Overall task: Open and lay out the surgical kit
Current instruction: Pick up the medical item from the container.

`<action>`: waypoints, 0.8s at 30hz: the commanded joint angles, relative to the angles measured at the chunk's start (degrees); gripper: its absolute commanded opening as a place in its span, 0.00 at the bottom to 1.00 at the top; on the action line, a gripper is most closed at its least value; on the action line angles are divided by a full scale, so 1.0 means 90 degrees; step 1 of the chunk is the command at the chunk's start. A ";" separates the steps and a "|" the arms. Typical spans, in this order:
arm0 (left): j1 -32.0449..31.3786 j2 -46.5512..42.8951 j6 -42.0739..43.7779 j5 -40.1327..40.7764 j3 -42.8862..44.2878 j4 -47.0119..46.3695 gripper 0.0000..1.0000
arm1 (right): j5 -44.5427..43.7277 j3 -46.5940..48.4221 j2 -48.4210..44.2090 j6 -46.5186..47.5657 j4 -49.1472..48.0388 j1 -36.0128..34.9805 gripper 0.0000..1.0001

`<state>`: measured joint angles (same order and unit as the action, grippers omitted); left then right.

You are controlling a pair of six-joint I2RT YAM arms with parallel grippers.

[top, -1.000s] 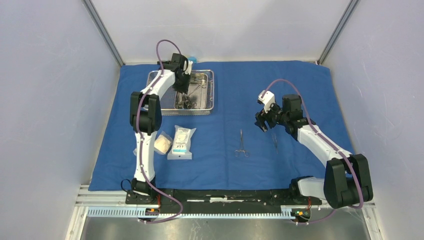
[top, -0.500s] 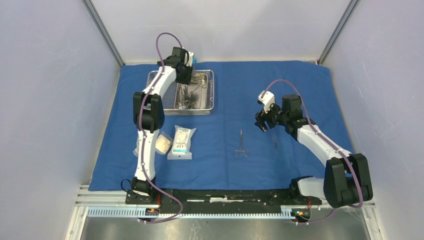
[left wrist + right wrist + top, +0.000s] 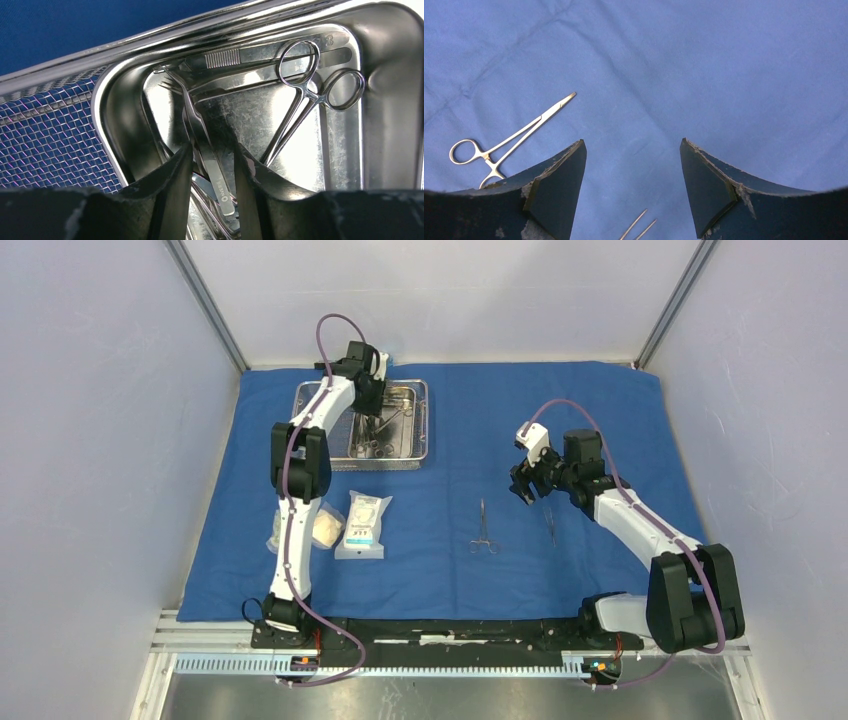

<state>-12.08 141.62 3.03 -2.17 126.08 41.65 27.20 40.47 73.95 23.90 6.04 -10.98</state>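
Observation:
The blue cloth (image 3: 450, 420) lies spread flat. At its back left stands the wire-mesh basket (image 3: 385, 464) with the steel pan (image 3: 408, 435) inside. My left gripper (image 3: 368, 412) reaches down into the pan (image 3: 385, 115). Its jaws (image 3: 212, 147) are open, straddling a flat tweezers handle (image 3: 207, 150) with a gap on each side. A ring-handled clamp (image 3: 310, 95) and a ridged scalpel handle (image 3: 235, 58) lie beyond. My right gripper (image 3: 522, 485) hovers open and empty (image 3: 633, 142) over the cloth. A clamp (image 3: 483, 528) and tweezers (image 3: 549, 520) lie laid out near it.
Two white packets (image 3: 362, 525) (image 3: 325, 528) lie on the cloth beside the left arm. A small blue block (image 3: 385, 358) sits behind the basket. Mesh wall (image 3: 50, 135) borders the pan's left side. Grey walls enclose the cloth on three sides.
My left gripper has shifted toward the back of the pan and its jaws have widened a little. The right arm has not moved.

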 commanded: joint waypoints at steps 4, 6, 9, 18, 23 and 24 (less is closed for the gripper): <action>0.0023 0.0121 -0.0267 -0.0057 0.0168 0.0113 0.37 | 0.0142 -0.0024 -0.0026 0.0030 -0.0201 0.0039 0.76; 0.0030 0.0134 -0.0268 -0.0067 0.0188 0.0133 0.34 | 0.0142 -0.0024 -0.0037 0.0030 -0.0194 0.0038 0.76; 0.0053 0.0143 -0.0451 -0.0162 0.0181 0.0166 0.30 | 0.0154 -0.0024 -0.0041 0.0030 -0.0196 0.0047 0.76; 0.0081 -0.0092 -0.0530 -0.0271 -0.0011 0.0167 0.17 | 0.0171 -0.0034 -0.0032 0.0030 -0.0198 0.0050 0.76; 0.0082 -0.0366 -0.0500 -0.0320 -0.0228 0.0166 0.14 | 0.0191 -0.0043 -0.0027 0.0020 -0.0194 0.0058 0.76; 0.0082 -0.0414 -0.0493 -0.0325 -0.0275 0.0167 0.12 | 0.0198 -0.0036 -0.0027 0.0020 -0.0202 0.0053 0.76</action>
<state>-11.57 141.47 0.03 -3.55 125.64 41.58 27.64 40.38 73.95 23.90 6.04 -10.72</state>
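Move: The bent-tip metal tweezers lie slantwise between the left hand's half-open fingers, their middle about 1 cm ahead, 1 cm to the left and 1 cm below. The ringed clamp lies some 5 cm to that hand's right and 2 cm ahead; the flat ridged tweezers along the tray's far rim are about 6 cm ahead and 3 cm right. From the right hand the bent-tip tweezers are roughly 27 cm left, 22 cm ahead and 7 cm lower. The left hand stays down in the inner tray, its fingers still slanting forward and down, and closes them from a bit under half open to nearly shut, pinching the flat handle of the bent-tip tweezers from both sides. It travels less than half a centimetre and only tilts by about 3 degrees, without lifting yet. ##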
